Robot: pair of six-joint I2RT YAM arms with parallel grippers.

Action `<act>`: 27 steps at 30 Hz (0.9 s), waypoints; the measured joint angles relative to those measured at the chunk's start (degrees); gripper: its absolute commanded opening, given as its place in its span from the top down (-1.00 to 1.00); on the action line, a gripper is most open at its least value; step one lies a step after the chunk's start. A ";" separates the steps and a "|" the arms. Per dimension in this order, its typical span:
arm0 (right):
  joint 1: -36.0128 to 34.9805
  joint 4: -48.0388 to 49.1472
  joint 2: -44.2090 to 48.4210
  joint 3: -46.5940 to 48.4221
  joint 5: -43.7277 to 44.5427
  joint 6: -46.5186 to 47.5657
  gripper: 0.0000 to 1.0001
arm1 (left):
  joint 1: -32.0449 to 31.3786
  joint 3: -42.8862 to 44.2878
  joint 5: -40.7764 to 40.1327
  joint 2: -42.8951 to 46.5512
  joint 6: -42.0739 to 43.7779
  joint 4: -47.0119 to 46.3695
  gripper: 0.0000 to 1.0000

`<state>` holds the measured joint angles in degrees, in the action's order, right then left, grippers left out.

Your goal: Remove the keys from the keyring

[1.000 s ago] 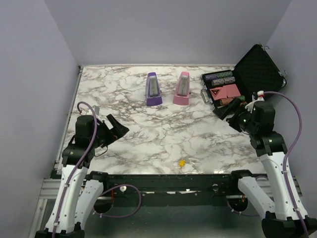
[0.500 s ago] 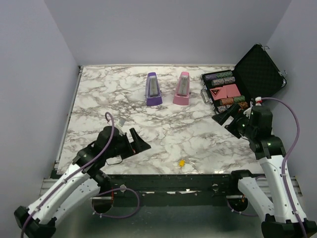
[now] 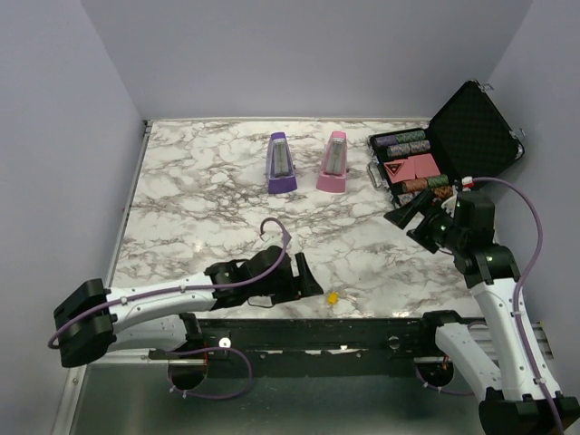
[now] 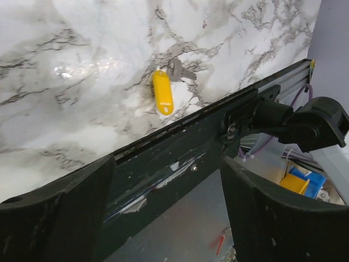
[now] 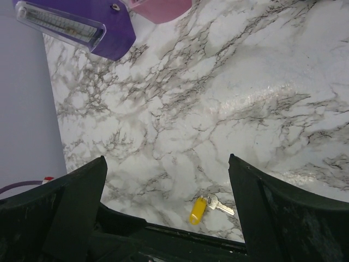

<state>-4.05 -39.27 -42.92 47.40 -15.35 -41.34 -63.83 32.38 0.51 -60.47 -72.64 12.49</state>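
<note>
The keys (image 3: 333, 296) lie flat on the marble by the table's near edge: a bright yellow tag (image 4: 162, 93) joined at its top to one silver key (image 4: 177, 69). The ring between them is too small to make out. My left gripper (image 3: 306, 276) hangs open just left of them, its fingers (image 4: 54, 213) spread over the marble with nothing between them. Farther right, near the chip case, my right gripper (image 3: 406, 216) is open and empty. Its wrist view looks down past the fingers (image 5: 283, 213) at the yellow tag (image 5: 198, 210) and silver key (image 5: 219, 205).
A purple metronome (image 3: 281, 163) and a pink metronome (image 3: 333, 163) stand at the back middle. An open black case of poker chips (image 3: 426, 159) sits at the back right. The black front rail (image 3: 362, 324) runs right below the keys.
My left arm has swung from the left side along the near edge to just left of the keys. The right arm has barely shifted.
</note>
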 measured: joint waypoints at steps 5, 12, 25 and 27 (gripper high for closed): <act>0.00 0.52 0.04 -0.26 -0.70 -0.42 -1.00 | -3.02 1.42 -1.49 -6.67 -2.27 -6.40 -0.51; 0.00 1.95 -0.31 -1.33 -1.68 -0.72 -1.00 | -3.80 2.95 -1.60 -14.69 -4.33 -13.03 -0.30; 0.00 3.30 -2.10 -1.84 -2.54 -0.70 -1.00 | -3.80 4.57 0.17 -23.85 -6.78 -16.28 -0.10; 0.00 3.43 -2.25 -1.84 -2.62 -0.70 -1.00 | -3.80 4.72 0.26 -24.35 -6.97 -16.31 -0.08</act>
<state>-4.05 -35.83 -45.17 45.56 -17.98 -42.04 -67.64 37.10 0.78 -84.82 -79.61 -3.81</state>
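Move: The yellow key tag lies flat on the table about 8 cm to the left hand's right, some 2 cm nearer the base and roughly 10 cm below it. Its key is about 3 cm farther right than the tag and 1 cm farther out, and the black rail runs about 7 cm behind the tag. From the right hand, the tag is roughly 12 cm back, 13 cm to the left and 20 cm below. The left hand carries on to the right towards the yellow tag, covering about 6.5 cm, most of it early and slowing as it nears the tag, then turns the motion into a descent of some 5 cm towards the table. Its fingers keep their slant down to the right with only a slight tilt, and draw in from nearly wide to roughly half open, ending above and just left of the tag without gripping it. ##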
